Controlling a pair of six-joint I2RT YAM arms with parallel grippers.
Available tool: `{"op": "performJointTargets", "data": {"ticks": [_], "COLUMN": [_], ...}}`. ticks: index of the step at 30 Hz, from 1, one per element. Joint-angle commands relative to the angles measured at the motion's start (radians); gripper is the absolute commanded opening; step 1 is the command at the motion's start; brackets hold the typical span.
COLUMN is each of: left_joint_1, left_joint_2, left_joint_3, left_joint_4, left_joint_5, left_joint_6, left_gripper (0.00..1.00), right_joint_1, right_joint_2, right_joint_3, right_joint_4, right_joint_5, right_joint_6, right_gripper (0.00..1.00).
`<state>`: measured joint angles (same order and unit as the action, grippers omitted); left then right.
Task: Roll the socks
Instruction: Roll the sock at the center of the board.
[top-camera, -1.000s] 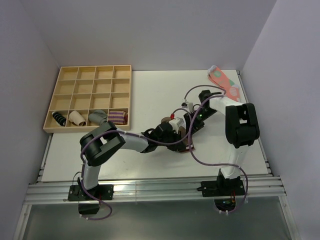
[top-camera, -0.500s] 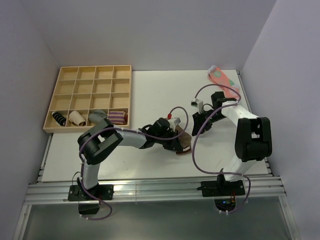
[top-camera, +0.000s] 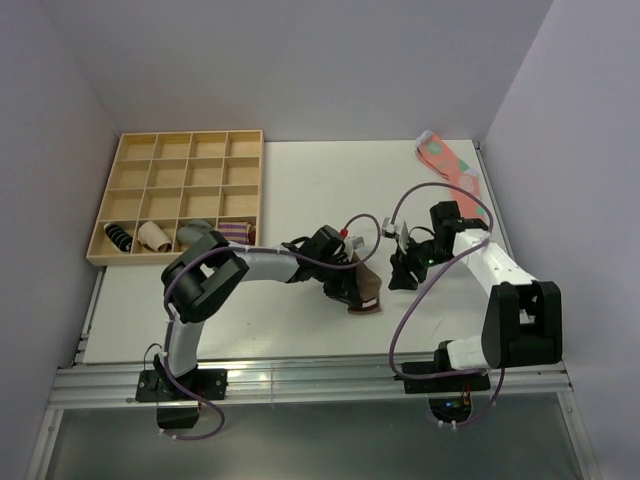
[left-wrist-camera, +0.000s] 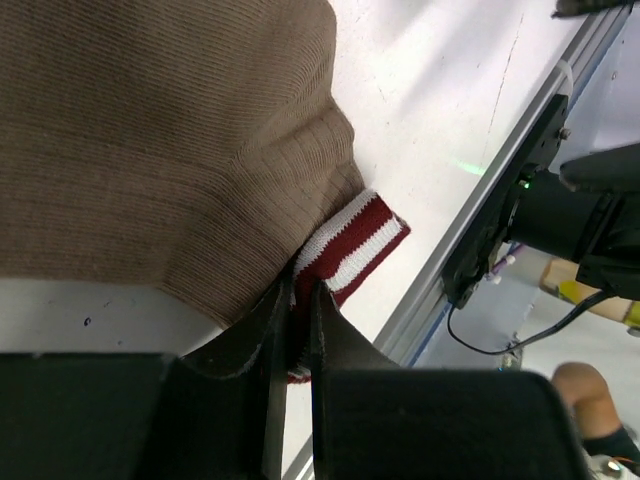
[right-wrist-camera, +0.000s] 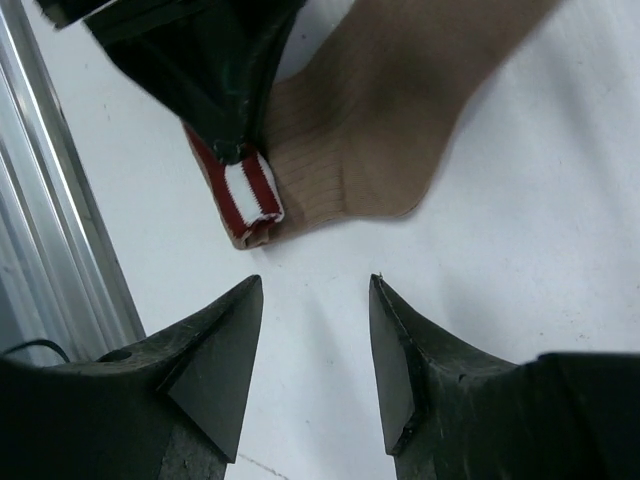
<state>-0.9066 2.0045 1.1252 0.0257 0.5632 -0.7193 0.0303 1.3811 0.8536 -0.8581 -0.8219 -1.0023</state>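
The tan-brown sock (top-camera: 368, 290) with its red and white striped cuff (left-wrist-camera: 352, 240) lies bunched near the table's middle. My left gripper (top-camera: 352, 292) is shut on the sock's cuff; the striped fabric sits pinched between its dark fingers (left-wrist-camera: 272, 330) in the left wrist view. In the right wrist view the sock (right-wrist-camera: 390, 130) lies ahead, the cuff (right-wrist-camera: 245, 195) under the left arm's fingers. My right gripper (right-wrist-camera: 315, 285) stands open over bare table just right of the sock, touching nothing. From above, the right gripper (top-camera: 400, 275) sits a short way to the sock's right.
A wooden tray (top-camera: 180, 196) of compartments at the back left holds small sock bundles (top-camera: 236, 234) in its front row. A coral-pink sock with green dots (top-camera: 448, 160) lies at the back right corner. The table's metal front rail (top-camera: 300, 380) runs a short way in front of the sock.
My right gripper has let go and drawn back to the right of the sock, opening. My left gripper has carried the sock's cuff slightly toward the front.
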Motion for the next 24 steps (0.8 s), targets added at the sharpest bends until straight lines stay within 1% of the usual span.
{"op": "performJointTargets", "data": {"ticks": [1, 3, 5, 10, 13, 16, 24], "left_joint_1": [-0.002, 0.0, 0.0, 0.006, 0.006, 0.009, 0.021], "left_joint_2": [0.08, 0.089, 0.103, 0.126, 0.137, 0.148, 0.172], "left_joint_3": [0.014, 0.042, 0.062, 0.097, 0.105, 0.12, 0.176], "left_joint_4": [-0.245, -0.271, -0.302, -0.323, -0.336, -0.354, -0.414], "left_joint_5": [0.009, 0.024, 0.027, 0.044, 0.059, 0.067, 0.093], "left_joint_6": [0.069, 0.073, 0.08, 0.081, 0.083, 0.09, 0.113], "left_gripper": [0.0, 0.0, 0.0, 0.0, 0.0, 0.0, 0.0], "right_joint_1": [0.014, 0.042, 0.075, 0.232, 0.292, 0.329, 0.436], "right_joint_2": [-0.04, -0.053, -0.063, -0.129, -0.198, -0.226, -0.205], "right_joint_3": [-0.024, -0.045, -0.074, -0.154, -0.198, -0.225, -0.245], "right_joint_4": [-0.044, -0.041, -0.006, 0.089, 0.16, 0.197, 0.248], "right_joint_5": [-0.017, -0.002, 0.035, 0.105, 0.148, 0.179, 0.248], "right_joint_6": [-0.16, -0.183, -0.171, -0.104, -0.07, -0.053, -0.027], "right_gripper": [0.55, 0.56, 0.56, 0.55, 0.55, 0.56, 0.57]}}
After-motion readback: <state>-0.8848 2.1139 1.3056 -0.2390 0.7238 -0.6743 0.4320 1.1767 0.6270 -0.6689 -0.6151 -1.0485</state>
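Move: Pinched at the left fingertips is the brown sock's striped, part-rolled cuff, its middle about 1 cm back and 2 cm to the right of that hand. From the empty right hand the cuff is some 10 cm to the left, 5 cm back and 6 cm below; the sock's brown body lies about 9 cm left and 3 cm ahead of the right hand, and the left gripper's tips some 12 cm left and 3 cm back. Closing in on the cuff's free right-hand end, the open right hand swings back towards the base about 6 cm, drifts left some 5 cm and sinks about 3 cm, turning roughly 20 degrees counter-clockwise, fingers kept open. The left hand keeps its pinch low over the table, easing the cuff back about a centimetre as its fingertips tilt some 10 degrees towards the base. ##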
